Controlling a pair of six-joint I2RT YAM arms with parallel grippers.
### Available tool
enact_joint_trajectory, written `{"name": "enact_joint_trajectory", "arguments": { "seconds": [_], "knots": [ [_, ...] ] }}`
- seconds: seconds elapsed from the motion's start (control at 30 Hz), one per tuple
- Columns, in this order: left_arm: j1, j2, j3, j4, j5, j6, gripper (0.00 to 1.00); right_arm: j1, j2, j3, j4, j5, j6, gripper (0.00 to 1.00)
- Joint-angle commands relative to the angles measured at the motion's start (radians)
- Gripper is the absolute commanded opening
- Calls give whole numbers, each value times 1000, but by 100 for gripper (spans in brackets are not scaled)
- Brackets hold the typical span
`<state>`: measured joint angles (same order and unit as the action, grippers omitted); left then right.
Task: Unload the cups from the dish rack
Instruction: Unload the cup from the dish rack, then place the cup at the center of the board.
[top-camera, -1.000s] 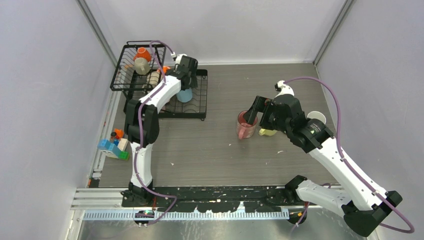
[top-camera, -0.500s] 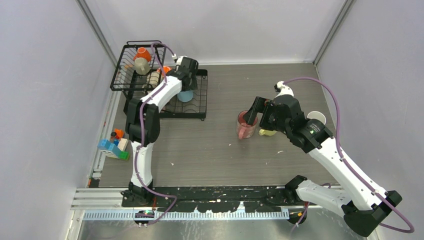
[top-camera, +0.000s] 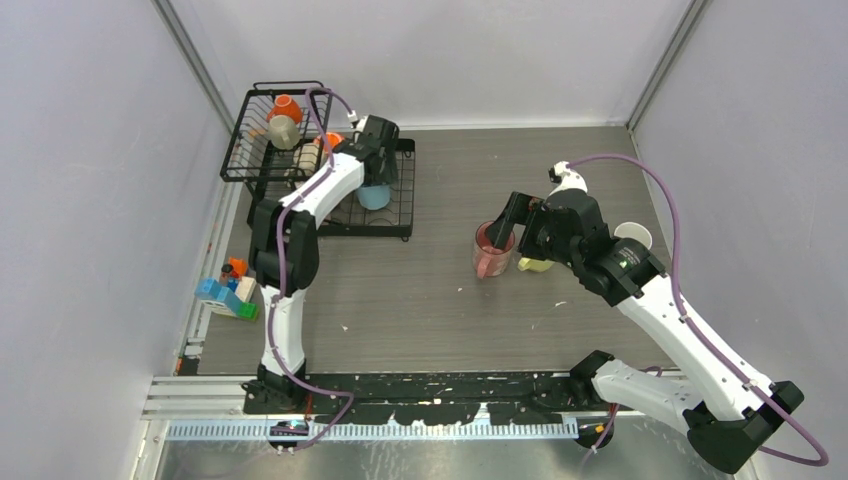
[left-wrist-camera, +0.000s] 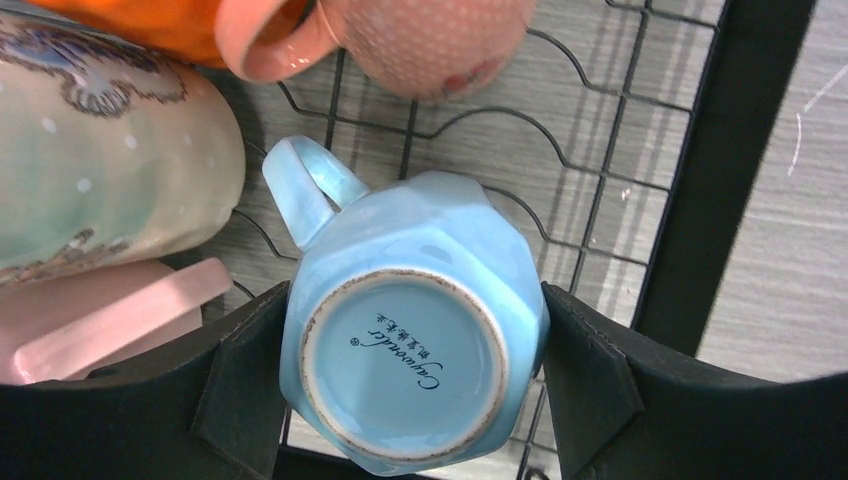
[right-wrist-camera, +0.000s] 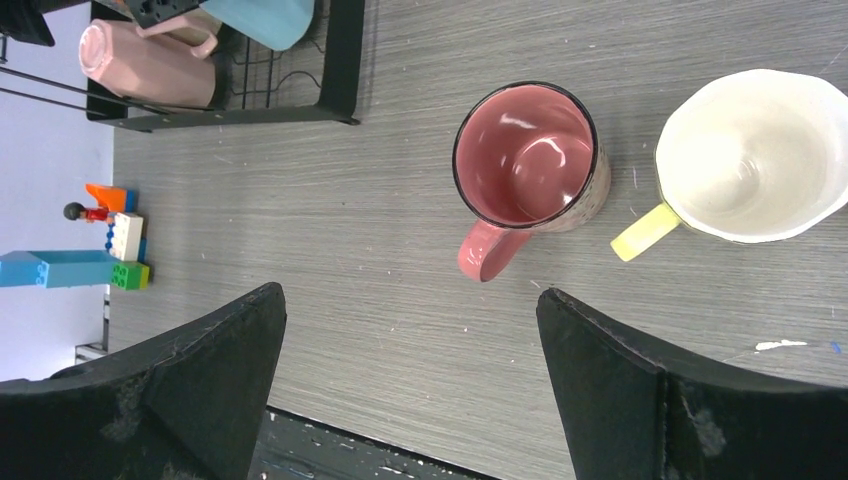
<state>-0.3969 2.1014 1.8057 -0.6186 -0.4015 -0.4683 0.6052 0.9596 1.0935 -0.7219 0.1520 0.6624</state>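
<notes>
My left gripper (left-wrist-camera: 415, 345) is shut on an upside-down light blue mug (left-wrist-camera: 415, 320), one finger on each side, over the flat tray of the black dish rack (left-wrist-camera: 700, 180). From above, the mug (top-camera: 375, 196) sits in the tray's (top-camera: 398, 222) right part. Orange (top-camera: 287, 105) and beige (top-camera: 283, 131) mugs are in the basket section. Orange (left-wrist-camera: 170, 25), pink dotted (left-wrist-camera: 430, 40), pale patterned (left-wrist-camera: 100, 170) and pink (left-wrist-camera: 90, 320) mugs crowd around. My right gripper (right-wrist-camera: 410, 370) is open and empty above the table, near an upright pink mug (right-wrist-camera: 525, 155) and a cream mug with a yellow handle (right-wrist-camera: 750, 155).
A white mug (top-camera: 632, 238) stands on the table right of my right arm. Toy blocks (top-camera: 228, 295) lie at the table's left edge, also in the right wrist view (right-wrist-camera: 75, 265). Grey walls close in on the left, back and right.
My left gripper and the light blue mug have shifted slightly to the right and toward the near side of the tray. The right arm has not moved.
</notes>
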Motion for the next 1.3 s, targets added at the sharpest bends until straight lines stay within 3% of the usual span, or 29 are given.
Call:
{"name": "enact_joint_trajectory", "arguments": {
  "seconds": [0.0, 0.37, 0.63, 1.27],
  "knots": [
    [-14, -116, 17, -14, 22, -14, 0, 5, -11, -10, 63, -2, 30, 100],
    [-16, -190, 79, -86, 102, -40, 0, 5, 22, -23, 168, -44, 70, 100],
    [-16, -242, 163, -166, 243, -96, 0, 4, 66, -33, 298, -88, 99, 100],
    [-16, -399, 91, -84, 642, -395, 0, -26, 277, -81, 831, -243, 131, 100]
  ]
}}
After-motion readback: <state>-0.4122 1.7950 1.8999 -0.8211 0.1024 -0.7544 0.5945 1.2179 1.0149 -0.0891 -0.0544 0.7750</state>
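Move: The blue cup, already in the left fingers, is to go to the open right gripper, about 25 cm back, 28 cm right and 14 cm above the left hand. In the rack, the salmon cup sits 11 cm ahead and 3 cm left of the left hand, the rack's right rail 7 cm right, level with it. From the right hand, the blue cup is 26 cm ahead, 28 cm left, 15 cm lower; the pink mug 11 cm ahead, 2 cm left, 20 cm below. The blue cup, still gripped by the left fingers, is eased slightly back, then lifted about 16 cm out of the rack while drifting back and to the right, over the rack's right rail towards the right gripper; the left wrist rolls some 35 degrees, swinging its fingertips rightward. The right hand, wide open, comes left and forward to meet the cup, rolling its fingertips left and up. ##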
